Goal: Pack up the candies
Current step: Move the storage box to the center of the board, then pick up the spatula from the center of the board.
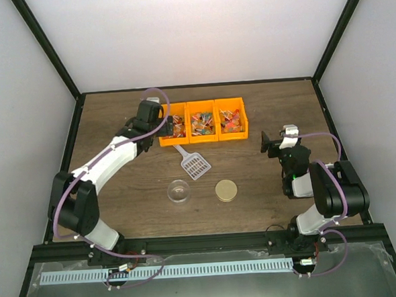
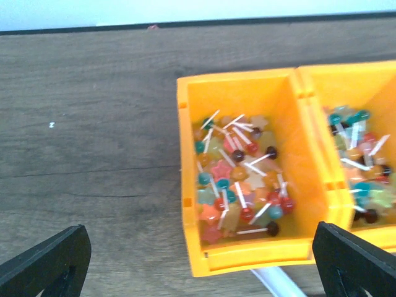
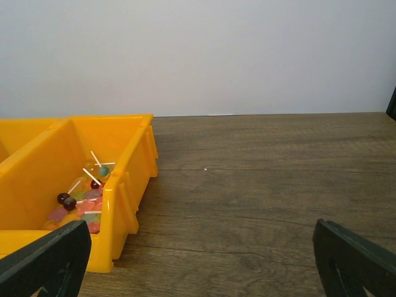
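Observation:
The candies are tiny lollipops and star sweets in mixed colours, lying in three joined orange bins (image 1: 203, 137) at the back centre. In the left wrist view the candies (image 2: 238, 185) fill the left bin (image 2: 189, 185). My left gripper (image 1: 164, 121) hovers at that bin's left end; in its own view my left gripper (image 2: 204, 267) is open wide and empty, with the bin's front wall between its jaws. My right gripper (image 1: 271, 142) is to the right of the bins, open and empty (image 3: 201, 260), facing the back wall, the right bin (image 3: 127, 185) off to its left with some candies (image 3: 80, 201) inside.
A white slotted scoop (image 1: 195, 163) lies in front of the bins, and its handle (image 2: 276, 283) shows below the left bin. A clear round jar (image 1: 179, 191) and a round gold lid (image 1: 226, 190) sit nearer the arms. Bare wooden table (image 3: 266, 198) lies ahead of the right gripper.

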Controlling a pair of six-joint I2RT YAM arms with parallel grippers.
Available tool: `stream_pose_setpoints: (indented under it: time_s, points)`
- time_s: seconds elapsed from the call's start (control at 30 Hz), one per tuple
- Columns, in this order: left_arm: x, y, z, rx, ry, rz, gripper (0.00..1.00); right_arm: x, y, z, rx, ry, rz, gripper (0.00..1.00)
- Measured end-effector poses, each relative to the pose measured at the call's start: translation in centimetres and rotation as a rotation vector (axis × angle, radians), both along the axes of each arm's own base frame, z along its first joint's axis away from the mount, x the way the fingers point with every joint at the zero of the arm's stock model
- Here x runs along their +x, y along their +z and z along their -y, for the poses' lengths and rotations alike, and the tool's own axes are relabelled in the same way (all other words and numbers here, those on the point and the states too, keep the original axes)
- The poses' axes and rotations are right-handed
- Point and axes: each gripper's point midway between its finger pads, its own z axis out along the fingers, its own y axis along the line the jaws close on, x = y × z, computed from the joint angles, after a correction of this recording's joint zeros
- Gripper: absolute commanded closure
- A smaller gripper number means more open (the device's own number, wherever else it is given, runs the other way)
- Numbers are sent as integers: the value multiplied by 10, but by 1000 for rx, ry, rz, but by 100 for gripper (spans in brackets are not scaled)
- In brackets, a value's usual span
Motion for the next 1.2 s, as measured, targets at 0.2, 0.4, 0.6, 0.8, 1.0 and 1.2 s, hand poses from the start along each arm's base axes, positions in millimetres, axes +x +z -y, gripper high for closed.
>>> stream_pose_setpoints:
  time_s: [0.2,0.4,0.6,0.8,1.0,1.2]
  points:
    - [-9,22,12,-115,-34,17,0,0,0,-1,-1,4,0,0]
    - [-22,16,12,-113,-57,-42,0,0,-1,-4,-9,27,-3,0]
    - [-35,34,6,-128,-58,-12,0,23,21,-7,14,37,-79,0]
    - [-45,32,-1,-160,-11,-21,0,39,110,-45,227,254,-105,0]
    - [-67,25,-1,-232,4,-52,0,-6,88,-160,358,682,-432,0]
    - [-94,6,-6,-259,22,-93,0,-71,95,-268,123,779,-559,0]
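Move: The storage box's middle is about 9 cm ahead of the left hand, 21 cm to its right and 14 cm below. The scoop lies some 10 cm back and 18 cm right of that hand, the glass bowl 23 cm back and 11 cm right. From the right hand the scoop is about 35 cm left, 5 cm back and 13 cm below; the box's middle is 30 cm left and 14 cm ahead, the round lid 23 cm left and 18 cm back. Draw the empty left gripper back about 9 cm from the released storage box, rising some 3 cm and sinking again, rolling its left side down about 15 degrees, fingers wide open. After a short wait, lift the open right gripper slightly forward, then sweep it some 27 cm left, curving back, high towards the scoop, turning about 45 degrees counter-clockwise and tipping down. ##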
